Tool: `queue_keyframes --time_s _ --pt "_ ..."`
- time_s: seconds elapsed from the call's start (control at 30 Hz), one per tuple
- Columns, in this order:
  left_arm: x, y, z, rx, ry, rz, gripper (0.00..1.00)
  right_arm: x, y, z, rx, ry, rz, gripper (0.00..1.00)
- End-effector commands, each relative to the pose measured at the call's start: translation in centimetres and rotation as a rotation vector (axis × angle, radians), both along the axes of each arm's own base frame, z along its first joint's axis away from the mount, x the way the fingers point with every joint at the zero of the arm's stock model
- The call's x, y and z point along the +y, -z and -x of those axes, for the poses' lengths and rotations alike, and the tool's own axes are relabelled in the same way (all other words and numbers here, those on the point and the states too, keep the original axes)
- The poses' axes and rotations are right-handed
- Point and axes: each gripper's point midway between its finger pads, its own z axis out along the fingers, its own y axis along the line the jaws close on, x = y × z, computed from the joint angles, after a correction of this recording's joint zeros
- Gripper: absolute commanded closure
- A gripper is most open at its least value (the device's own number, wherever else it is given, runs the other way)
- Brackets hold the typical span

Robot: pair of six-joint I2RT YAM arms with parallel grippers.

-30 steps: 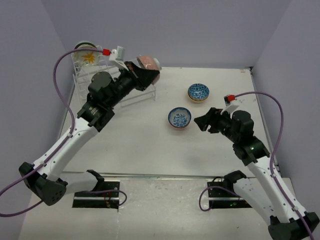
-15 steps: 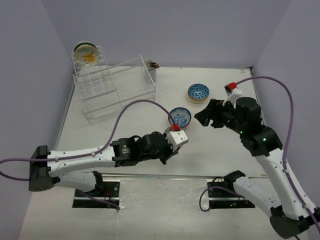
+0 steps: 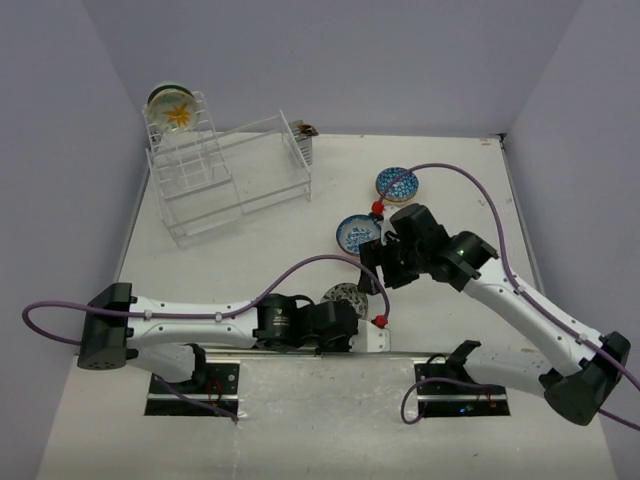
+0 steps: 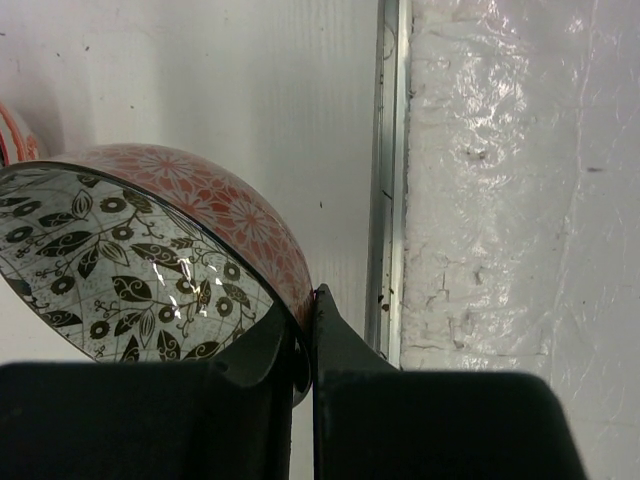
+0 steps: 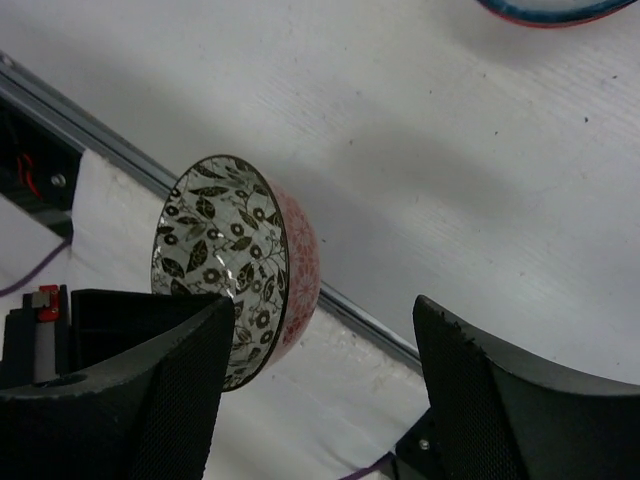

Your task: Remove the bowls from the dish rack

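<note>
My left gripper (image 3: 350,312) is shut on the rim of a bowl (image 3: 343,294) by the table's near edge. The bowl is orange-red outside with black leaf patterns on white inside (image 4: 130,265), and it is tilted on its side. The left gripper (image 4: 305,322) pinches its rim. My right gripper (image 3: 375,275) hangs open just beyond it. In the right wrist view the bowl (image 5: 240,265) lies near the left finger of the open right gripper (image 5: 322,305), untouched. The clear dish rack (image 3: 235,180) stands at the far left, with a yellow-flower bowl (image 3: 178,112) upright in its tall tier.
Two blue patterned bowls rest on the table, one (image 3: 358,235) in the middle and one (image 3: 398,184) farther back. The first one's rim (image 5: 545,8) shows in the right wrist view. A metal rail (image 4: 388,180) runs along the near edge. A small brown thing (image 3: 307,130) sits behind the rack.
The left arm has swung from the rack down to the near edge, carrying the orange-red bowl. The right arm has moved left toward that bowl, and its jaws have widened.
</note>
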Motion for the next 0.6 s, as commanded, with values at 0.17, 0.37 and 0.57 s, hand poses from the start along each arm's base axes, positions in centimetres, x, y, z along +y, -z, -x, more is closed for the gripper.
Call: queue_keyframes --time_s 0.17,0.37,0.57 --pt "-1.7 -3.5 -0.7 -0.072 0.086 -0.026 1.0 0.3 5.1 2.8 0.087 -0.094 0.196 0.47" --pt "-2.5 -4.0 -0.7 -0.076 0.099 -0.017 1.0 0.6 5.5 1.7 0.064 -0.063 0.24 1.0" --pt "-1.8 -4.2 -3.3 -0.163 -0.079 0.063 0.36 0.5 3.6 -1.0 -0.057 0.042 0.212 1.0"
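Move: The leaf-patterned bowl, held by its rim in the left fingers, has its middle about 6 cm ahead of the left hand and perhaps 1 cm to its right, at nearly the same height. From the empty, open right hand that bowl lies some 6 cm to the left, 3 cm back and 8 cm below. On the table, the blue-rimmed bowl stack is about 12 cm ahead of the right hand, 1 cm left and 15 cm below; the blue floral bowl is roughly 25 cm ahead, 9 cm right and just as low. The right hand sinks about 6 cm onto the near-side rim of the leaf-patterned bowl, first drawing back some 3 cm and then easing forward again by half of that, tilts a little over 10 degrees, and shuts its wide-open fingers to pinch the rim. The left hand keeps its pinch until that grip is made, drifting about 2 cm up and 1.5 cm to its right, then opens its fingers about halfway and lets go of the rim, edging about 1 cm forward at the last. ##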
